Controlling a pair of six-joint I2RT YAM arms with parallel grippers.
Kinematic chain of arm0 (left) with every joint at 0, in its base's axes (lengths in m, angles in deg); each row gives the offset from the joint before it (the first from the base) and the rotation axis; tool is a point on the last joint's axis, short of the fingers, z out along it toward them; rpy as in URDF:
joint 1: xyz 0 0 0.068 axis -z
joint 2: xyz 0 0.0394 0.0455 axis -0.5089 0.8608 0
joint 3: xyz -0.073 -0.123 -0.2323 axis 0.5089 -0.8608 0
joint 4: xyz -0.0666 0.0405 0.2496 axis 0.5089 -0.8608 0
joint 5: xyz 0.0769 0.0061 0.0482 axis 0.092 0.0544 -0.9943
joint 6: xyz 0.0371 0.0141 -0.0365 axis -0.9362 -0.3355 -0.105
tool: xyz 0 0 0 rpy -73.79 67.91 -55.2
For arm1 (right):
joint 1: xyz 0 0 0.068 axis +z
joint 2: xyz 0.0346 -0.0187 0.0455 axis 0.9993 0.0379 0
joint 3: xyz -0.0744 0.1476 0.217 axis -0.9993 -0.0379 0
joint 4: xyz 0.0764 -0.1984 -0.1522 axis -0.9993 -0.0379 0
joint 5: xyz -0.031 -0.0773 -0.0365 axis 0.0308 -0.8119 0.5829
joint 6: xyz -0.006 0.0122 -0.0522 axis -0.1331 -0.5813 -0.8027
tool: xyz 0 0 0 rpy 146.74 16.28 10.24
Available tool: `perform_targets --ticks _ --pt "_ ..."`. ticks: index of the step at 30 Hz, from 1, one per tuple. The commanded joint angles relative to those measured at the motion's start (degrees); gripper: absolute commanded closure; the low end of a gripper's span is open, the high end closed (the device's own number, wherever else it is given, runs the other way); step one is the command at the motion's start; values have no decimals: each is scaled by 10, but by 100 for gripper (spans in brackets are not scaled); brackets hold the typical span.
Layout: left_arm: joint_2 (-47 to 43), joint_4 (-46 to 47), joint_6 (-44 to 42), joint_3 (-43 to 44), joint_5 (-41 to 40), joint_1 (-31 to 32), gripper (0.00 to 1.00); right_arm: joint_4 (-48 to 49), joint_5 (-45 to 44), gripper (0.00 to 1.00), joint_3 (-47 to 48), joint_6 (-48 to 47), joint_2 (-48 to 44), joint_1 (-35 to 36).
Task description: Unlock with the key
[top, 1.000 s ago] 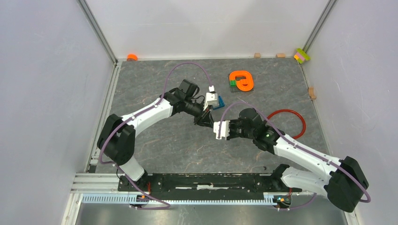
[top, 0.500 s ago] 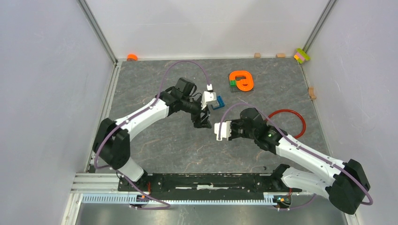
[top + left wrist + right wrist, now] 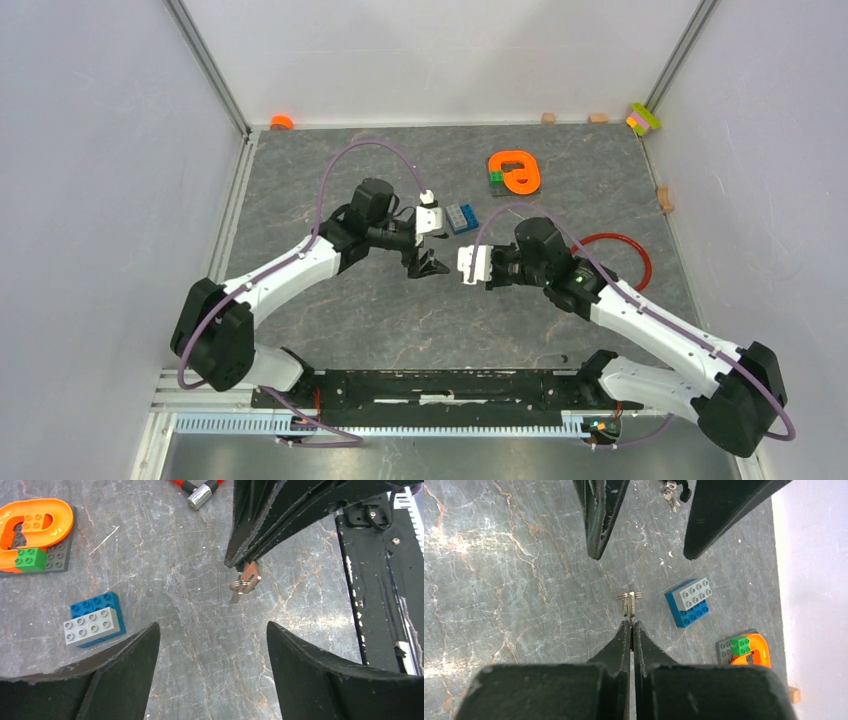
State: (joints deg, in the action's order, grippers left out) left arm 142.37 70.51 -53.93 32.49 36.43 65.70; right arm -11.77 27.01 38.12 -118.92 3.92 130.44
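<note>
The key (image 3: 629, 602), a small silver piece on a ring, sticks out of the tips of my right gripper (image 3: 631, 623), which is shut on it. In the left wrist view the key (image 3: 245, 581) hangs from those dark fingertips (image 3: 241, 562) well above the stone floor. My left gripper (image 3: 212, 626) faces it with its jaws wide apart and nothing between them. From above, the left gripper (image 3: 427, 264) and right gripper (image 3: 455, 270) sit tip to tip at mid-table, a short gap between them.
A blue and grey brick stack (image 3: 460, 217) lies just behind the grippers. Farther back is an orange loop piece on a grey plate (image 3: 515, 172). A red cable ring (image 3: 640, 265) lies to the right, its metal plug tip (image 3: 200, 496) near the grippers. Another small metal bunch (image 3: 670, 494) shows between the left fingers.
The left gripper has opened wide and turned, uncovering the blue brick stack. The right gripper has stayed shut on the key.
</note>
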Motion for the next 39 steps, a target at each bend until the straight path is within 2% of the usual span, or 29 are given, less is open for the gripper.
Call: perform_targets --ticks 1,7,13,20,27,30,39 --pt "-11 104 51 -13 40 8 19 1 53 100 29 33 14 -18" --pt "-8 153 102 -18 46 21 31 0 122 100 34 60 37 -49" --pt "16 131 101 3 57 32 49 -8 177 100 41 76 58 -70" --pt "30 96 81 15 69 48 52 -14 204 100 47 84 68 -87" --pt "45 83 73 29 61 56 65 -15 209 100 47 85 71 -92" --pt "48 50 63 37 61 58 69 -16 208 100 47 86 71 -95" --pt "57 14 43 41 59 61 69 -15 200 100 50 89 73 -97"
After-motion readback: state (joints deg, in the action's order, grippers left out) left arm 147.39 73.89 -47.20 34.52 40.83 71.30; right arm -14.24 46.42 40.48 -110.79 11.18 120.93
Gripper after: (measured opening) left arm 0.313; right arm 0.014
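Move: The key with its rings, held out by the right fingers, is roughly 3 cm back, 4 cm to the right and 1 cm above the left hand. It sits just beyond the right hand's tips, about 1 cm ahead, 2 cm left and 1 cm below. On the table some 15 cm below the left hand, the blue-grey bricks are about 9 cm ahead and 3 cm right; the orange piece is about 20 cm ahead and 14 cm right. The wide-open left hand goes about 5 cm to its right and back towards the held key, arching up some 2 cm on the way and coming down again, while its fingers narrow to about a third open on either side of the key's rings. The right hand keeps its shut grip on the key, sinks about 2 cm and rolls some 20 degrees about its own finger line, then holds still while the left fingers come round the rings. ##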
